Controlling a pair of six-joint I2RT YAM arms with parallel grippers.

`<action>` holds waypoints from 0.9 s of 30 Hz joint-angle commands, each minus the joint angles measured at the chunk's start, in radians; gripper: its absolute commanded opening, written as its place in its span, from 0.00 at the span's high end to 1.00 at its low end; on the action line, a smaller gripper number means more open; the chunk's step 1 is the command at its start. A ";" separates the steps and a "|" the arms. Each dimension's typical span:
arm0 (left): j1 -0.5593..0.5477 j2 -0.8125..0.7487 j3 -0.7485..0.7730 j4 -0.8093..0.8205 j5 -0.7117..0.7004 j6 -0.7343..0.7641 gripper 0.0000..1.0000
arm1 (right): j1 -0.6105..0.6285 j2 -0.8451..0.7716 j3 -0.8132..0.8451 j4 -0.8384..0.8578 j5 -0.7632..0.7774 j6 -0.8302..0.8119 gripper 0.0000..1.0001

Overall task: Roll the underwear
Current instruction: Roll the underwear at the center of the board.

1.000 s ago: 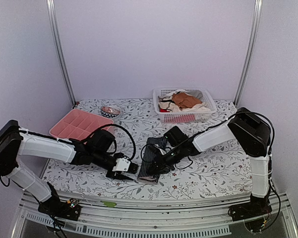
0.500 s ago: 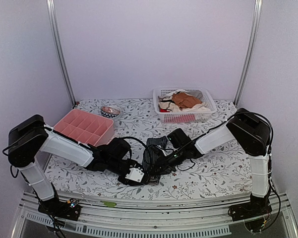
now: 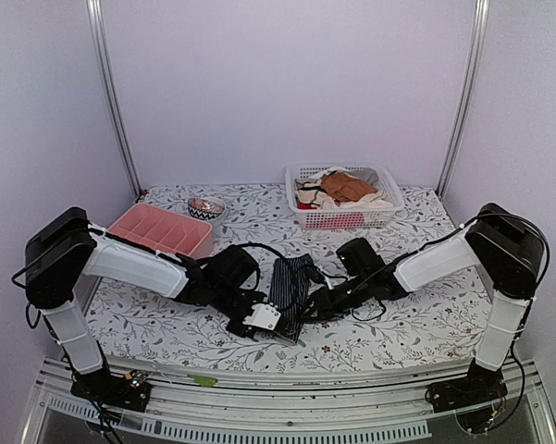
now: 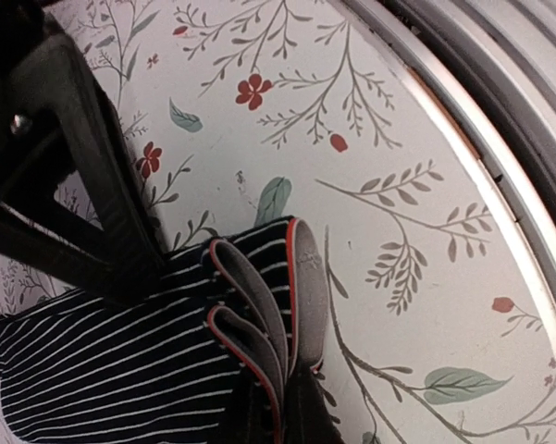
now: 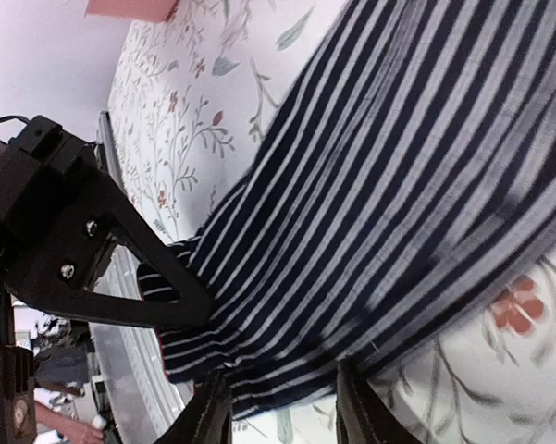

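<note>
The underwear (image 3: 290,280), dark with thin white stripes, lies as a narrow folded strip near the table's front centre. My left gripper (image 3: 276,324) is at its near end. In the left wrist view this gripper (image 4: 279,388) is shut on the bunched grey, red-edged waistband folds of the underwear (image 4: 102,370). My right gripper (image 3: 316,303) sits at the strip's right side. Its fingers (image 5: 210,412) stand apart, gripper (image 5: 282,407) open, with the edge of the striped underwear (image 5: 398,185) lying loose between them.
A white basket (image 3: 391,197) of orange-brown and cream garments stands at the back right. A pink compartment tray (image 3: 162,231) and a small patterned bowl (image 3: 205,208) are at the back left. The table's metal front rail (image 4: 500,139) runs close beside the left gripper.
My left arm swung right to the underwear's near end and shut on the waistband. My right gripper drew back to the right and opened.
</note>
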 commanded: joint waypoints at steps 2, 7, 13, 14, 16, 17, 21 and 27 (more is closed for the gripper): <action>0.064 0.083 0.145 -0.284 0.160 -0.035 1.00 | -0.018 -0.215 -0.150 0.015 0.255 -0.139 0.54; 0.118 0.240 0.344 -0.573 0.312 0.006 1.00 | 0.046 -0.408 -0.284 0.060 0.367 -0.180 0.48; 0.147 0.397 0.522 -0.795 0.391 0.044 1.00 | 0.232 -0.494 -0.311 0.079 0.530 -0.379 0.41; 0.152 0.418 0.543 -0.825 0.403 0.046 1.00 | 0.247 -0.483 -0.300 0.082 0.550 -0.402 0.40; 0.161 0.461 0.596 -0.880 0.424 0.053 1.00 | 0.269 -0.443 -0.267 0.090 0.577 -0.464 0.38; 0.167 0.487 0.617 -0.905 0.433 0.056 1.00 | 0.281 -0.414 -0.246 0.091 0.585 -0.501 0.37; 0.179 0.543 0.679 -0.987 0.451 0.073 1.00 | 0.319 -0.274 -0.147 0.092 0.624 -0.661 0.35; 0.184 0.568 0.701 -1.002 0.458 0.069 1.00 | 0.375 -0.142 -0.054 0.101 0.695 -0.760 0.32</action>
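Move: The left hand already pinches the left part of the folded underwear's waistband; the band's middle is about 2 cm to this hand's right, 1 cm back and 1 cm lower. The board's near edge runs some 8 cm straight behind this hand and slightly below it. From the right hand, the waistband's middle lies roughly 5 cm back, 3 cm left and 2 cm below, while the striped strip's far end is some 18 cm ahead, 1 cm left and 2 cm below. The left hand keeps its pinch on the waistband and barely shifts, about 1 cm forward and 1 cm down, while its wrist turns nearly 50 degrees so the fingers swing from pointing right-and-down to pointing back towards the base as well. The right hand, already parted from its grip, draws off to the right by about 5 cm, loops back and up some 6 cm, then comes left and down over the near end, opening wider and rolling its wrist some 55 degrees, so that its spread fingers face the waistband beside the left fingertips without closing. ##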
